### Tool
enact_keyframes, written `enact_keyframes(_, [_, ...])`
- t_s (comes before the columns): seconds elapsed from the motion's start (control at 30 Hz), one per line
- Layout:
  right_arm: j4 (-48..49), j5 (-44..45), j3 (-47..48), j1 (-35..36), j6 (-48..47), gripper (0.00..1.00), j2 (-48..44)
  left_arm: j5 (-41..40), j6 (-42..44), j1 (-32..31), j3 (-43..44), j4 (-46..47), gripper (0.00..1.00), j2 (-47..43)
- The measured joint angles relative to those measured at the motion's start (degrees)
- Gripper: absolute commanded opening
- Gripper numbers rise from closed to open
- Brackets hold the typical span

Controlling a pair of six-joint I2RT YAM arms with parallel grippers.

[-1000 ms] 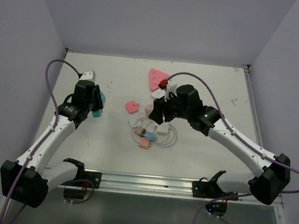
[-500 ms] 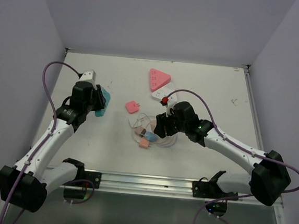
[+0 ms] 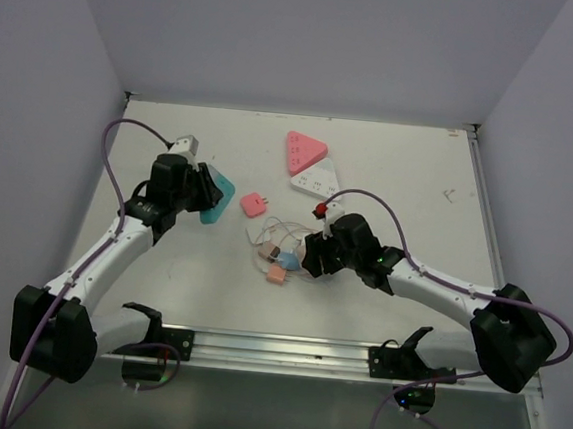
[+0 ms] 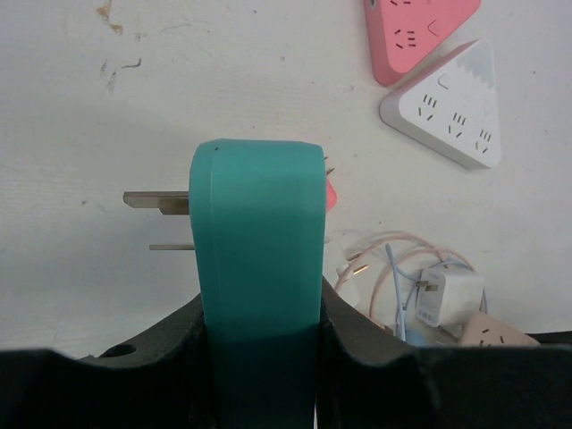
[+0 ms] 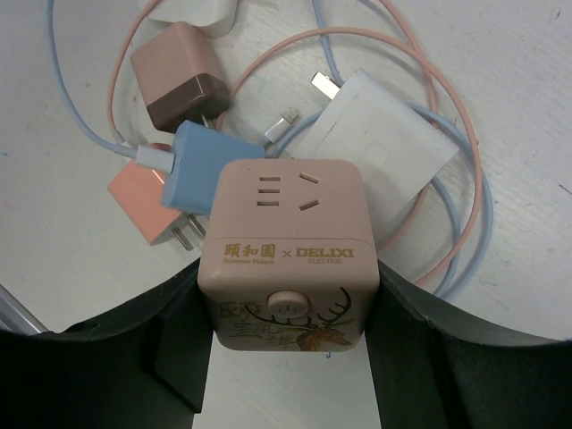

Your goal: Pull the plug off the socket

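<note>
A teal plug (image 4: pixel 257 250) with three metal prongs (image 4: pixel 156 201) sticking out to its left stands between the fingers of my left gripper (image 4: pixel 259 308), which is shut on it. From above, the teal plug (image 3: pixel 216 196) is held over the table's left part. My right gripper (image 5: pixel 288 286) is shut on a beige-pink cube socket (image 5: pixel 286 241); its top face shows bare slots with nothing in them. From above, the right gripper (image 3: pixel 315 255) hangs low over the cable pile, apart from the plug.
A pink triangular socket (image 3: pixel 303 151) and a white one (image 3: pixel 316 180) lie at the back. A small pink adapter (image 3: pixel 253 205) lies mid-table. Under the cube sit a brown charger (image 5: pixel 179 76), a blue one (image 5: pixel 210 165), a salmon one (image 5: pixel 147 201) and looped cables (image 5: pixel 447 179).
The right gripper has carried the cube socket toward the near edge, down over the cable pile. The left gripper has swung the teal plug to the right.
</note>
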Motion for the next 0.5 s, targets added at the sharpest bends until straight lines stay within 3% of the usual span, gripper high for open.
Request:
enact_keyframes(0.03, [0.2,0.0,-0.3,0.0,0.0,0.53,0.2,0.5,-0.5,0.0,-0.1,1.1,0.00,0.9])
enact_keyframes(0.2, [1.4,0.0,-0.8,0.0,0.3,0.78,0.5,3.3,-2.5,0.1,-0.2,6.8,0.00,7.1])
enact_keyframes(0.5, [2.3,0.0,-0.9,0.0,0.3,0.95,-1.6,9.4,-4.4,1.2,5.5,16.6,0.02,23.7])
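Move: The cube plug is in the right hand's fingers, with bare table some 7 cm straight below. From that hand, all about 6 cm lower, the white charger lies 7 cm ahead and 2 left, the blue charger 4 ahead and 6 left, the orange charger 8 left and level. The left hand holds the teal socket; the pink socket is roughly 24 cm ahead, 23 right, 14 below, and the pink plug 7 ahead, 12 right, 15 below. The cube plug is let go as the right hand's fingers spread wide, that hand staying almost in place and rising barely 1 cm at the end. Meanwhile the teal socket, still pinched, travels with the left hand about 7 cm forward, 5 down and 4 right towards the pink socket, speeding up, with a slight roll of some 10 degrees. ##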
